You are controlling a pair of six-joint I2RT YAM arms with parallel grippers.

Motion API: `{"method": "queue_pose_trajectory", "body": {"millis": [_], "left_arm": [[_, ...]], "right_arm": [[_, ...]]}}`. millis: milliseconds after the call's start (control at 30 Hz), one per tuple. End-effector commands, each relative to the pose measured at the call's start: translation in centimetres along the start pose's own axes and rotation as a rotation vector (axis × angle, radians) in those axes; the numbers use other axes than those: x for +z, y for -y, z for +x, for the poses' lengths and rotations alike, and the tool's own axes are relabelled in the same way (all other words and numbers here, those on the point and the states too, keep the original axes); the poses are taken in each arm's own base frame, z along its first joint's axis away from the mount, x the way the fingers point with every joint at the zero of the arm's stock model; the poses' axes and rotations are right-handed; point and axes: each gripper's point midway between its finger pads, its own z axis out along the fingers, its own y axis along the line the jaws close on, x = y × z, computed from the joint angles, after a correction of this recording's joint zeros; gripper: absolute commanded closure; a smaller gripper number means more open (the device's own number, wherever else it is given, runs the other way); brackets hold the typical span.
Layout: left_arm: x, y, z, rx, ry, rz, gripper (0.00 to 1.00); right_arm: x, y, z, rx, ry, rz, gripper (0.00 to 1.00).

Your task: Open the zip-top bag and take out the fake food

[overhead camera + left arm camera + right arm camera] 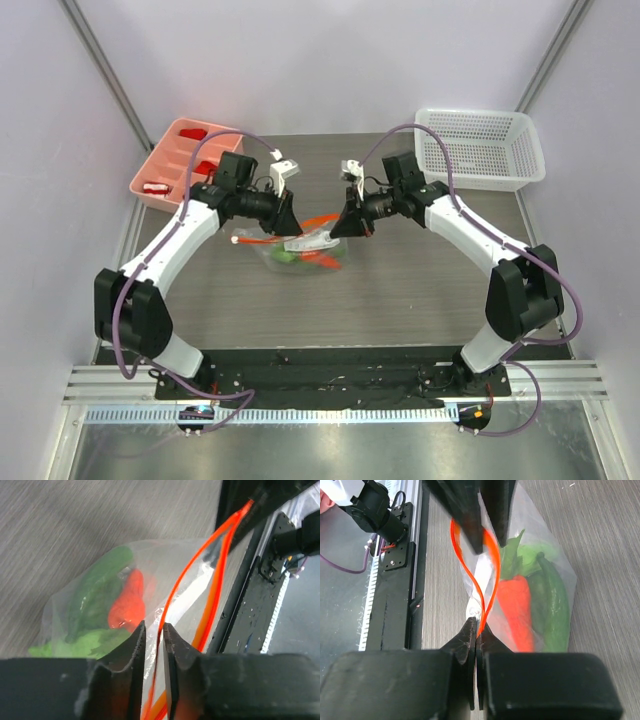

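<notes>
The clear zip-top bag [302,252] lies mid-table, its orange-red zip strip [492,565] parted into a loop. Inside is the fake food: an orange-red carrot [517,610], a dark green chili [555,610] and a light green piece [85,642]. My right gripper [477,627] is shut on the strip's end where both lips meet. My left gripper [154,630] straddles one lip of the strip [170,605]; its jaws stand narrowly apart, with film and strip in the gap. Both grippers face each other over the bag, left gripper [290,218] and right gripper [346,225].
A pink tray [160,165] with small red blocks sits at the back left. A white mesh basket [482,150] stands at the back right. The black base plate and metal rail [330,385] run along the near edge.
</notes>
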Motion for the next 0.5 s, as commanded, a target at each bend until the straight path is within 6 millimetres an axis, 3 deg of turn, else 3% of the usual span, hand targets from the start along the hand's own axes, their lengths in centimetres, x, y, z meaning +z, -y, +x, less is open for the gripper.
{"method": "queue_pose_trajectory", "body": {"millis": [0, 67, 100, 233, 267, 367, 467], "left_arm": [[-0.6, -1.0, -1.7, 0.005, 0.012, -0.084, 0.88], [-1.4, -2.6, -2.3, -0.045, 0.025, -0.214, 1.00], [-1.9, -3.1, -2.8, -0.059, 0.042, -0.267, 1.00], [-5.5, -4.4, -4.4, -0.208, 0.155, -0.535, 1.00], [-7.0, -4.3, -5.2, -0.213, 0.198, -0.598, 1.00], [-9.5, -3.5, -6.7, -0.256, 0.276, -0.685, 1.00], [-11.3, -1.8, -8.2, -0.276, 0.359, -0.699, 1.00]], "right_arm": [[-0.5, -0.8, -3.0, -0.069, 0.031, 0.029, 0.82], [-0.5, -0.2, -3.9, -0.003, 0.058, 0.102, 0.63], [-0.5, 2.0, -4.3, -0.006, 0.086, 0.230, 0.39], [-3.0, 6.4, -5.3, 0.188, 0.188, 0.584, 0.22], [-3.4, 6.7, -5.6, 0.222, 0.208, 0.624, 0.13], [-4.3, 7.3, -5.9, 0.317, 0.243, 0.706, 0.01], [-5.2, 7.7, -6.4, 0.383, 0.307, 0.779, 0.00]]}}
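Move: The zip rim of the bag already passes between the left hand's half-open fingers, its middle only about 1 cm to their left; the right hand still pinches the rim's right end, with the middle some 8 cm to its left. Inside the bag, about 9 cm below the left hand, the carrot lies some 4 cm right and 3 cm back, and the green vegetable about 3 cm left and 3 cm back. The left fingers shut on the zip rim and carry the bag forward and left, away from the right hand, then also up, about 5 cm each way, while the wrist turns some 35 degrees counter-clockwise. The right hand opens wide, lets go of the rim's right end, and draws off forward past the bag about 7 cm, turning roughly 40 degrees clockwise and rising only slightly near the end. ##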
